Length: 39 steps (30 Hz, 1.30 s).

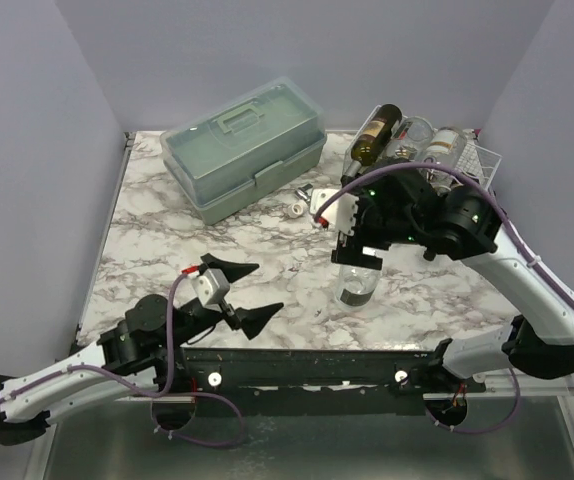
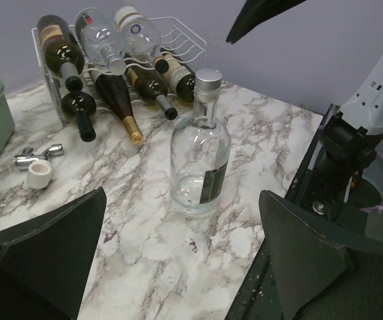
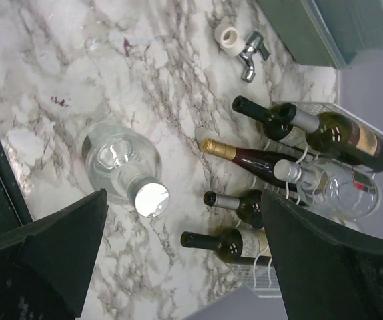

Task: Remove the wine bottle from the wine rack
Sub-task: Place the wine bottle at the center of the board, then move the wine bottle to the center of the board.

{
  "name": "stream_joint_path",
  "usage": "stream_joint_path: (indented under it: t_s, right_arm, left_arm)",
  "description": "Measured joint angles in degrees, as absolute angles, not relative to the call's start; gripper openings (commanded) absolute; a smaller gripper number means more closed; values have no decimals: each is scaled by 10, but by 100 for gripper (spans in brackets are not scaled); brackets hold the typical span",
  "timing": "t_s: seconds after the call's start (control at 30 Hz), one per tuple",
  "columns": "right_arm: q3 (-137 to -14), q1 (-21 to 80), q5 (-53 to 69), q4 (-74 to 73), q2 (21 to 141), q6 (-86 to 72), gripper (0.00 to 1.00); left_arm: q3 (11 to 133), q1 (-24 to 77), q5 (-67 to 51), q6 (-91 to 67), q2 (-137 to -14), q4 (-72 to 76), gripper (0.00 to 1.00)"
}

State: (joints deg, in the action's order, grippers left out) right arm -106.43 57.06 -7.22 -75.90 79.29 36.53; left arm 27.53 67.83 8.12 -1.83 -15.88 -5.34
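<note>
The white wire wine rack [image 1: 484,163] stands at the back right with several bottles lying in it, necks toward the table's middle; dark wine bottles [image 2: 115,90] fill the lower row and one dark and two clear ones lie on top. A clear glass bottle [image 1: 356,284] with a silver cap stands upright on the marble, apart from the rack [image 3: 269,285]. My right gripper [image 1: 359,250] hovers open just above that bottle [image 3: 120,167], not touching it. My left gripper [image 1: 267,288] is open and empty near the front left, facing the clear bottle [image 2: 200,160].
A pale green toolbox [image 1: 244,148] sits at the back left. A white ring [image 1: 296,209] and a small metal fitting [image 1: 308,190] lie between toolbox and rack. The table's dark front rail [image 1: 317,362] runs along the near edge.
</note>
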Motion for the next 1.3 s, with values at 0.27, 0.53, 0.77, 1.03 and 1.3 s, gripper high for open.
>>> stream_joint_path:
  t_s: [0.27, 0.53, 0.77, 1.03, 1.3]
  right_arm:
    - [-1054, 474, -79, -659, 775, 269, 100]
    - [-954, 228, 53, -550, 769, 188, 100]
    - [-763, 120, 196, -417, 684, 67, 100]
    - [-641, 56, 306, -282, 593, -26, 100]
    - [-542, 43, 356, -215, 541, -40, 100]
  left_arm:
    - [276, 678, 88, -82, -272, 26, 98]
    - [295, 678, 99, -142, -363, 63, 98]
    - [324, 678, 108, -180, -400, 79, 99]
    - [346, 678, 159, -254, -420, 87, 99]
    - [397, 680, 198, -276, -482, 72, 98]
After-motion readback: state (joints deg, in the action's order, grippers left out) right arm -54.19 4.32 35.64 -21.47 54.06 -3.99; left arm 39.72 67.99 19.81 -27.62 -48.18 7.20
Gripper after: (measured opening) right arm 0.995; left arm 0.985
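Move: To the left hand's right lies the clear bottle, standing upright: about 17 cm right, 9 cm ahead, its middle some 8 cm lower. From the right hand, empty and open, the same bottle is roughly 3 cm back, 5 cm right and 14 cm below. The gold-capped bottle neck reaches down from the rack about 16 cm beyond the clear bottle and 2 cm right of it; the tap lies 25 cm beyond it and 10 cm left. Swinging out from above the clear bottle, the right hand goes some 13 cm forward and 11 cm right towards the rack, rising briefly, then sinks and draws back about 4 cm, rolling its left side up nearly 60 degrees and turning clockwise. Meanwhile the open left hand closes on the bottle, about 8 cm right and 5 cm forward, dipping briefly and tipping its fingers down some 25 degrees, without reaching it. ##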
